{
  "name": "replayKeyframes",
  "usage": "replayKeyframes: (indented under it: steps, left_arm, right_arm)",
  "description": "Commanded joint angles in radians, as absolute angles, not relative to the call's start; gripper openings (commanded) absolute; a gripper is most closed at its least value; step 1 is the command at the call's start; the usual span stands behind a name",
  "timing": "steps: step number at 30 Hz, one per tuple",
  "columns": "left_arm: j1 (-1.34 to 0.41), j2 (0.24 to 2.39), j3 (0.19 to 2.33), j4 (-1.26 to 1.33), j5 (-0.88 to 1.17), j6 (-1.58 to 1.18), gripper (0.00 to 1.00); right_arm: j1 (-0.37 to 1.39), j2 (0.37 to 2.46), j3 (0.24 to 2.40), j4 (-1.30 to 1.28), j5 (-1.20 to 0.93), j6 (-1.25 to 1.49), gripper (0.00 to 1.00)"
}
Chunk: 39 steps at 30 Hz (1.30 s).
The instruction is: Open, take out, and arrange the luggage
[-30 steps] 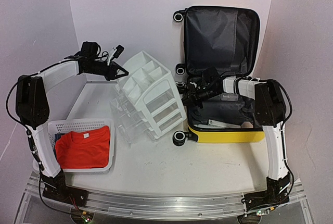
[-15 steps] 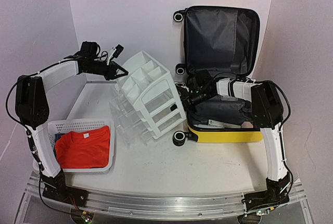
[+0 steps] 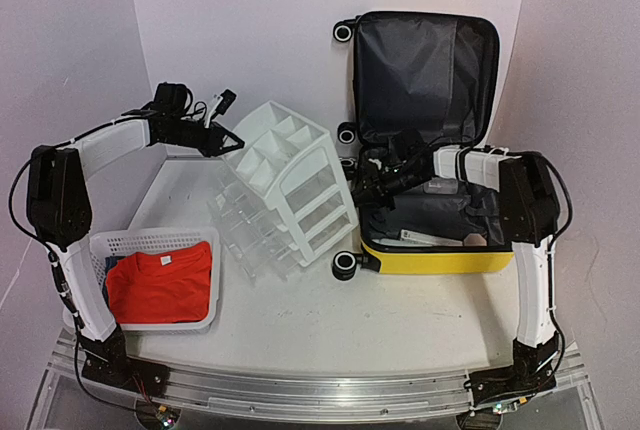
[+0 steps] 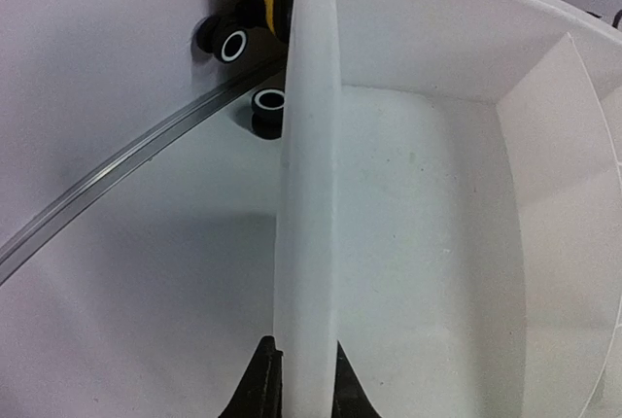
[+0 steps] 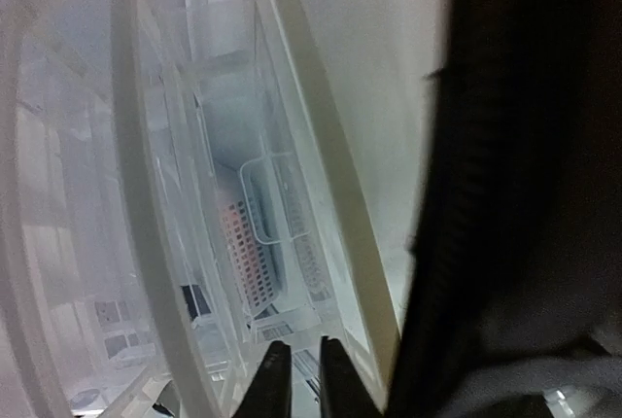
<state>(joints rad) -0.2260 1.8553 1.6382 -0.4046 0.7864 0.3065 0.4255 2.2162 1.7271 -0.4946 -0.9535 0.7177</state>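
Observation:
The luggage (image 3: 440, 258), a yellow hard-shell suitcase, lies open at the right with its dark-lined lid (image 3: 425, 75) standing against the back wall. A few small items lie in the dark-lined lower half. My left gripper (image 3: 232, 137) is shut on the top rim of the tilted white drawer unit (image 3: 285, 185). In the left wrist view the fingers (image 4: 262, 389) pinch that white wall (image 4: 309, 194). My right gripper (image 3: 353, 193) hovers between the drawer unit and the luggage's left edge. Its jaws (image 5: 296, 360) stand a narrow crack apart, with nothing visibly between them.
A white mesh basket (image 3: 150, 240) holding a red shirt (image 3: 160, 285) sits at the front left. The luggage's wheels (image 3: 344, 266) stick out toward the drawer unit. Curved walls close in the table at the back and on both sides.
The right gripper's jaws have parted slightly, and that arm has drawn back a little to the right. The drawer unit has shifted slightly left. The left grip is unchanged.

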Motion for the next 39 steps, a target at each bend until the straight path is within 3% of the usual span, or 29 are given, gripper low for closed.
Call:
replayKeyframes:
  steps: [1, 6, 12, 24, 39]
  left_arm:
    - [-0.231, 1.742, 1.685, -0.336, 0.723, 0.106, 0.0]
    - [-0.232, 1.733, 1.702, -0.406, 0.553, 0.019, 0.0]
    - [-0.232, 1.73, 1.72, -0.464, 0.421, -0.072, 0.0]
    - [-0.261, 1.773, 1.826, -0.546, 0.152, -0.342, 0.0]
    - [-0.503, 1.86, 1.919, -0.651, -0.386, -0.522, 0.0]
  right_arm:
    - [0.334, 2.041, 1.692, -0.474, -0.837, 0.712, 0.19]
    - [0.266, 1.946, 1.626, -0.505, -0.757, 0.679, 0.31]
    - [0.259, 1.887, 1.563, -0.576, -0.714, 0.606, 0.36]
    - [0.26, 1.753, 1.376, -0.604, -0.665, 0.534, 0.38]
    - [0.26, 1.66, 1.307, -0.652, -0.621, 0.48, 0.39]
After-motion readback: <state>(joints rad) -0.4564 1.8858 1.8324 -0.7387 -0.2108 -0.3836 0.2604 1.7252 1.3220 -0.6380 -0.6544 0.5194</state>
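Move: The left hand already grips the drawer unit's upper rim; the unit's middle lies about 12 cm to its right, 2 cm back and 13 cm lower. From that hand, the basket is roughly 18 cm left and 23 cm back, the open suitcase some 46 cm right and 3 cm back. The right hand is at the unit's near-right side, the unit's middle 17 cm left and 2 cm ahead; the suitcase's white box lies about 15 cm right, 6 cm back, 8 cm below. Keeping its pinch on the drawer unit's rim, the left hand swings it counter-clockwise by about 55 degrees, carrying the rim left by some 8 cm, slightly forward and down, then partly back to the right. The right hand comes free of the unit's side and opens partway, moving right about 13 cm over the suitcase, first rising and reaching forward, then drawing back and dipping before a slight rise, its fingers tipping farther down. ##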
